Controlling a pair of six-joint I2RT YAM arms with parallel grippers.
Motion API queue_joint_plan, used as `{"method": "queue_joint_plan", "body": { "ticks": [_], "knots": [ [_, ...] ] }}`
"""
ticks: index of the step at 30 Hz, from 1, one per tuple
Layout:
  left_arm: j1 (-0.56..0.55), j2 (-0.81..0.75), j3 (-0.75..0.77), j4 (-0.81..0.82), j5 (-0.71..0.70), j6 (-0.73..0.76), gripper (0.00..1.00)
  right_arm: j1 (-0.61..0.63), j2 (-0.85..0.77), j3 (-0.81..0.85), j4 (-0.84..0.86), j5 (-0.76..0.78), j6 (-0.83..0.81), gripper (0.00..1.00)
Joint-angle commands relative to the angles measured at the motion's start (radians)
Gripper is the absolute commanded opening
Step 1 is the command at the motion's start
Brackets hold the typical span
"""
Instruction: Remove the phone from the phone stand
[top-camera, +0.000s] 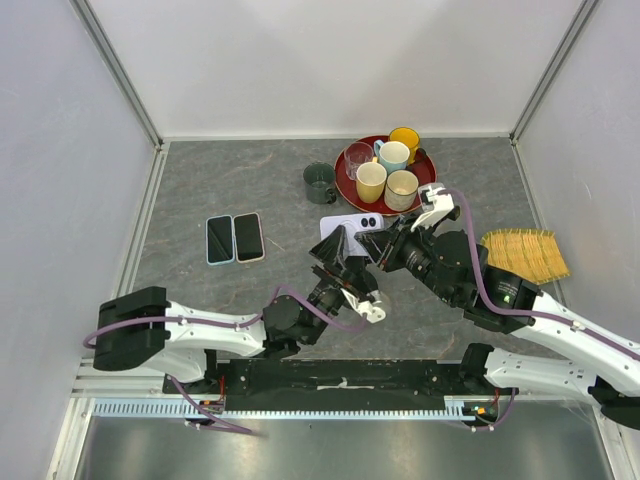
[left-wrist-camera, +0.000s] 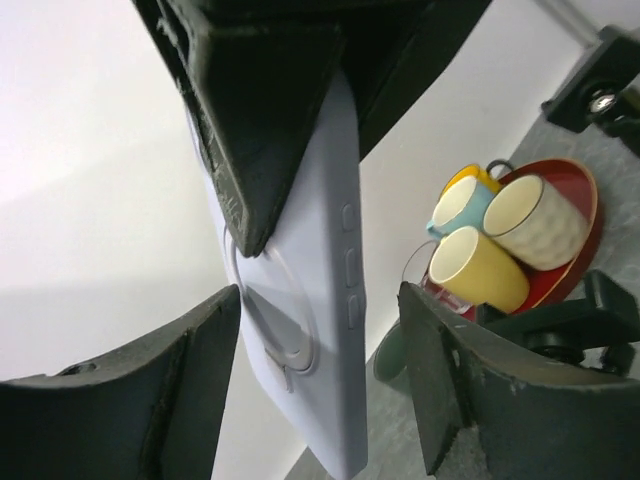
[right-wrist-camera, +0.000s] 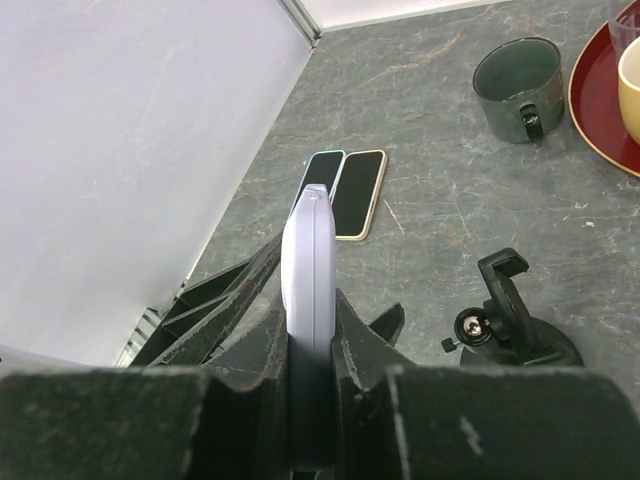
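The phone (top-camera: 345, 225), in a pale lavender case, is held up roughly flat above the table, its back facing up. My right gripper (top-camera: 385, 240) is shut on it, and in the right wrist view its jaws (right-wrist-camera: 310, 310) pinch both faces of the phone (right-wrist-camera: 308, 250). My left gripper (top-camera: 340, 255) is open. Its two fingers straddle one end of the phone (left-wrist-camera: 320, 250), with a gap showing on each side. The black phone stand (right-wrist-camera: 510, 315) sits on the table apart from the phone, its clamp empty. It does not show clearly from above.
Two other phones (top-camera: 235, 238) lie flat side by side at the left. A dark green mug (top-camera: 320, 183) stands beside a red tray (top-camera: 347, 198) with several cups. A bamboo mat (top-camera: 525, 255) lies at the right. White walls enclose the table.
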Motion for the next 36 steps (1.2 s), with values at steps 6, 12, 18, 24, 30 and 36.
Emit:
{"method": "queue_joint_plan", "body": {
  "ticks": [6,12,18,24,30,36],
  "knots": [
    [-0.004,0.061,0.049,0.322,-0.110,0.174,0.42,0.001,-0.021,-0.008,0.130,-0.014,0.082,0.00],
    [-0.004,0.066,0.042,0.354,-0.133,0.181,0.15,0.001,-0.044,-0.040,0.145,0.018,0.112,0.18],
    [-0.004,0.031,0.017,0.321,-0.189,0.112,0.02,-0.001,-0.090,-0.054,0.147,0.093,0.092,0.54],
    [0.021,-0.112,-0.015,-0.005,-0.232,-0.187,0.02,0.001,-0.146,-0.048,0.126,0.153,0.008,0.79],
    [0.243,-0.415,0.031,-0.782,0.012,-0.908,0.02,-0.001,-0.223,-0.042,0.066,0.271,-0.084,0.92],
    [0.528,-0.508,0.051,-1.041,0.225,-1.304,0.02,0.001,-0.289,-0.059,0.027,0.380,-0.162,0.97]
  ]
}}
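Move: The held phone, its near right edge already in the right gripper, has its middle about 3 cm ahead, 2 cm right and 2 cm above the left hand, whose open fingers straddle it; from the right hand the middle lies some 3 cm ahead, 5 cm left and 1 cm lower. Below the left hand, the empty phone stand is 5 cm ahead, 3 cm right and 23 cm down. The gold-edged phone lies 21 cm ahead and 28 cm left, the blue-edged one 9 cm farther left, both about 29 cm below. The phone changes hands in mid-air: the left fingers close and pinch it while the right keeps its grip, then the right opens wide and backs off some 9 cm right and 5 cm up. Once freed, the left hand swings the phone about 14 cm left and 7 cm forward towards the two lying phones, left side rolling down and fingers tipping down, each roughly 30 degrees. ##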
